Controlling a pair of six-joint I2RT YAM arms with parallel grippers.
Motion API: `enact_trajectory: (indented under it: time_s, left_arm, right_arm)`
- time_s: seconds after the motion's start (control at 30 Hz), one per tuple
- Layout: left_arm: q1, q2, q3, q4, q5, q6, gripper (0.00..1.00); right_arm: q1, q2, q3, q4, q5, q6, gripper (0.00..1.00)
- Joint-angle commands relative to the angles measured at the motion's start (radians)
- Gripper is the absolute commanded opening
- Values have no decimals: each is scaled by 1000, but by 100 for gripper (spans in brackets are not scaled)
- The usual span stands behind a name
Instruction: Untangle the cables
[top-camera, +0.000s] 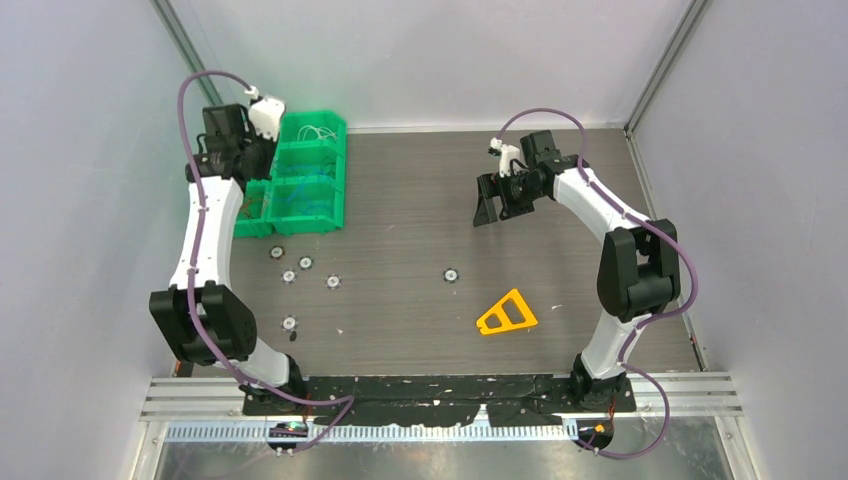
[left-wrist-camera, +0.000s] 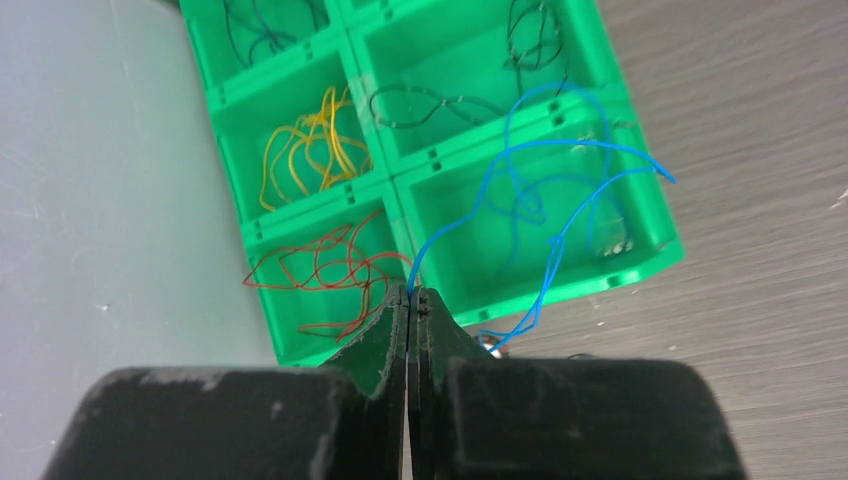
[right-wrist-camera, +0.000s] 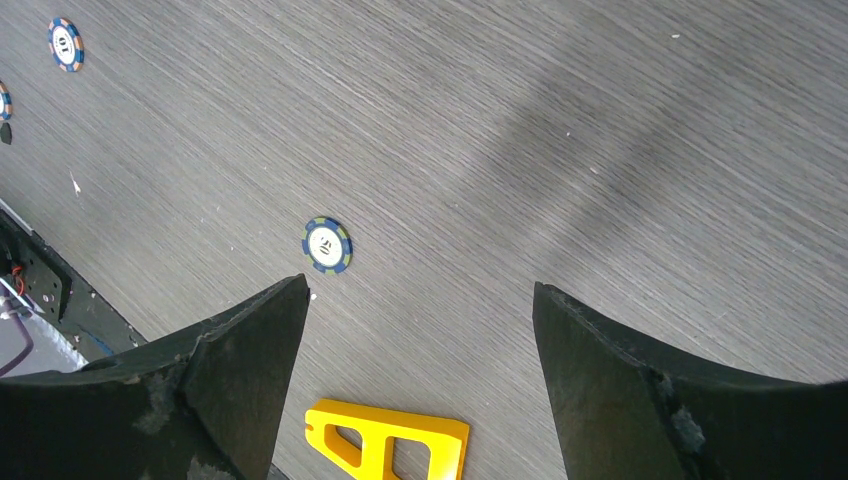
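Note:
The thin cables lie sorted in a green compartment bin (top-camera: 338, 170) at the back left. In the left wrist view, red cables (left-wrist-camera: 320, 265), yellow and orange cables (left-wrist-camera: 310, 150), black cables (left-wrist-camera: 420, 105) and blue cables (left-wrist-camera: 530, 195) lie in separate compartments of the bin (left-wrist-camera: 640, 265). My left gripper (left-wrist-camera: 412, 295) is shut on one end of a blue cable (left-wrist-camera: 600, 147) that arcs up over the blue compartment. In the top view the left gripper (top-camera: 255, 160) is at the bin's left side. My right gripper (right-wrist-camera: 420, 290) is open and empty above the bare table (top-camera: 487, 208).
Several poker chips (top-camera: 305, 263) lie scattered on the table, one near the middle (top-camera: 451, 274), also in the right wrist view (right-wrist-camera: 327, 245). A yellow triangular piece (top-camera: 507, 314) lies front right (right-wrist-camera: 390, 440). White cables (top-camera: 318, 131) lie in a back compartment.

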Motion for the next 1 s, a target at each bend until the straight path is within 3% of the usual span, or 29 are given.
enact_trajectory:
  time_s: [0.0,0.23,0.47,0.7,0.97]
  left_arm:
    - [23,-26,-91,217,-104,112,0]
    - [29,30,-153,304,-171,161,0]
    - [29,35,-62,292,-137,93,0]
    - [29,55,136,205,-121,48,0]
    - [29,82,107,270,-50,64,0]
  right_arm:
    - [-2,-41,8,3,-8,-16,88]
    - [-3,-38,3,0,-1,-18,89]
    - [-3,-30,12,-5,0,-19,88]
    - [-2,-16,25,-19,-1,-24,88]
    - [-3,3,38,-29,-12,-22,88]
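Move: The left hand holds the blue cable high up. The front right compartment, over and in which much of the cable hangs, lies about 9 cm ahead, 6 cm to the right and some 23 cm below. The red cable's compartment is about 9 cm ahead and 9 cm left; the yellow one's sits some 11 cm beyond that. The dark cable's compartment is about 20 cm ahead, 6 cm right. From the idle right hand, the front right compartment lies roughly 11 cm ahead, 46 cm left. Keeping its fingers shut on the blue cable, the left hand first dips about 4 cm while sliding some 4 cm left above the green box, rolling about 10 degrees so its left side rises. It then eases forward about 5 cm in all and climbs quickly some 12 cm from its low point, fingers tipping up about 15 degrees, trailing the cable above the compartments. ##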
